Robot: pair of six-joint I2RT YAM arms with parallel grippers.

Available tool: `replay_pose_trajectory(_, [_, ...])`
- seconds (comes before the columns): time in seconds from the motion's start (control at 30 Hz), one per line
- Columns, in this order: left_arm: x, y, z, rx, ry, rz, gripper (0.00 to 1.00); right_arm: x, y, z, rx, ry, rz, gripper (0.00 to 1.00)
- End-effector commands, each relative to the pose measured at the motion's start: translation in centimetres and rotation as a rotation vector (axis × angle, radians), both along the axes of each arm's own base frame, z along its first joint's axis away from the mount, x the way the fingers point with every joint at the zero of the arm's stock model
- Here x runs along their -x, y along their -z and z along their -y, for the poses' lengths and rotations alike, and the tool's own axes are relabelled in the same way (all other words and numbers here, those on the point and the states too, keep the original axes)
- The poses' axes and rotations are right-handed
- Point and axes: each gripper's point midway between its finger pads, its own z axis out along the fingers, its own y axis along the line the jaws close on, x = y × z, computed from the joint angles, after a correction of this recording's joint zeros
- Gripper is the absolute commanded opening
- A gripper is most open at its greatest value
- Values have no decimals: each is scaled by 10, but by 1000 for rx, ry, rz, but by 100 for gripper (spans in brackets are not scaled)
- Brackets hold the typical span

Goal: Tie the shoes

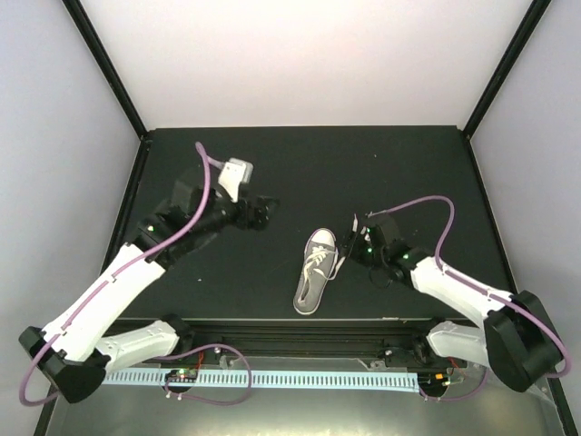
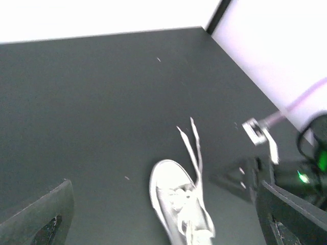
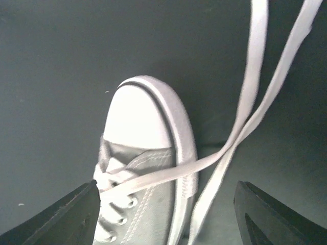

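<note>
The grey sneaker [image 1: 315,272] with its white toe cap [image 3: 137,116] lies on the black table, toe pointing away from the arm bases. Two loose white laces [image 3: 240,132] cross over its right side and trail off beyond the toe [image 2: 193,145]. My right gripper [image 1: 351,243] hovers at the shoe's right front, open [image 3: 166,206]; the shoe's edge and the laces show between its fingers [image 3: 76,217], nothing pinched. Well left of the shoe, my left gripper [image 1: 263,214] is up off the table and open [image 2: 163,204], looking down on the sneaker [image 2: 179,204] with empty fingers [image 2: 41,219].
The black table [image 1: 300,173] is bounded by white walls with black corner posts [image 1: 495,82]. My right arm and its purple cable [image 2: 306,153] sit just right of the shoe in the left wrist view.
</note>
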Motion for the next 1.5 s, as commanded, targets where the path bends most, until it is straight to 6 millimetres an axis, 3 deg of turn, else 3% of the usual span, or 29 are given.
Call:
replay_pose_trajectory(0.0, [-21,-1,-31,-122,30,40,99,5,-15,-18,-193,115,24,74])
replay_pose_trajectory(0.2, [-46,19,-55,-121,-60,30,99,6,-8,-20,-303,239,-19,74])
replay_pose_trajectory(0.27, [-52,37,-62,-145,-101,46,99,6,-5,-23,-325,264,-35,74])
replay_pose_trajectory(0.53, [-54,39,-82,-196,-155,80,99,-4,17,-30,-327,324,-82,74])
replay_pose_trajectory(0.83, [-50,40,-85,-201,-154,102,99,-17,34,-24,-315,434,-89,71])
replay_pose_trajectory(1.03, [-49,41,-84,-202,-148,106,99,-30,34,-28,-338,473,-72,54])
replay_pose_trajectory(1.23, [-47,38,-87,-206,-161,118,99,-25,36,-21,-339,499,-60,8])
replay_pose_trajectory(1.33, [-47,39,-91,-215,-175,127,99,-20,30,-13,-333,507,-40,2])
replay_pose_trajectory(1.47, [-44,38,-85,-199,-137,143,99,-21,2,-5,-330,497,38,2])
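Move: From the open right hand, the stretch of shoelace to be pinched lies about 2 cm ahead, 2 cm to the left and 5 cm below. The shoe's middle is some 9 cm to the left and 7 cm back from that hand, its toe cap about 7 cm left and 5 cm ahead; the loose lace ends lie about 8 cm ahead and 3 cm right. From the left hand, that stretch is roughly 17 cm right, 3 cm ahead and 27 cm below. The right hand first eases back about 2 cm, then comes forward and left and sinks some 5 cm to the lace beside the toe, turning about 25 degrees clockwise with its left side rolling up, shuts its fingertips on one lace and begins to lift it, about 2 cm. Meanwhile the left hand, fingers staying wide open, draws off left and forward, clear of the shoe, rising briefly before it sinks to about 5 cm below its starting height and all but halts. ##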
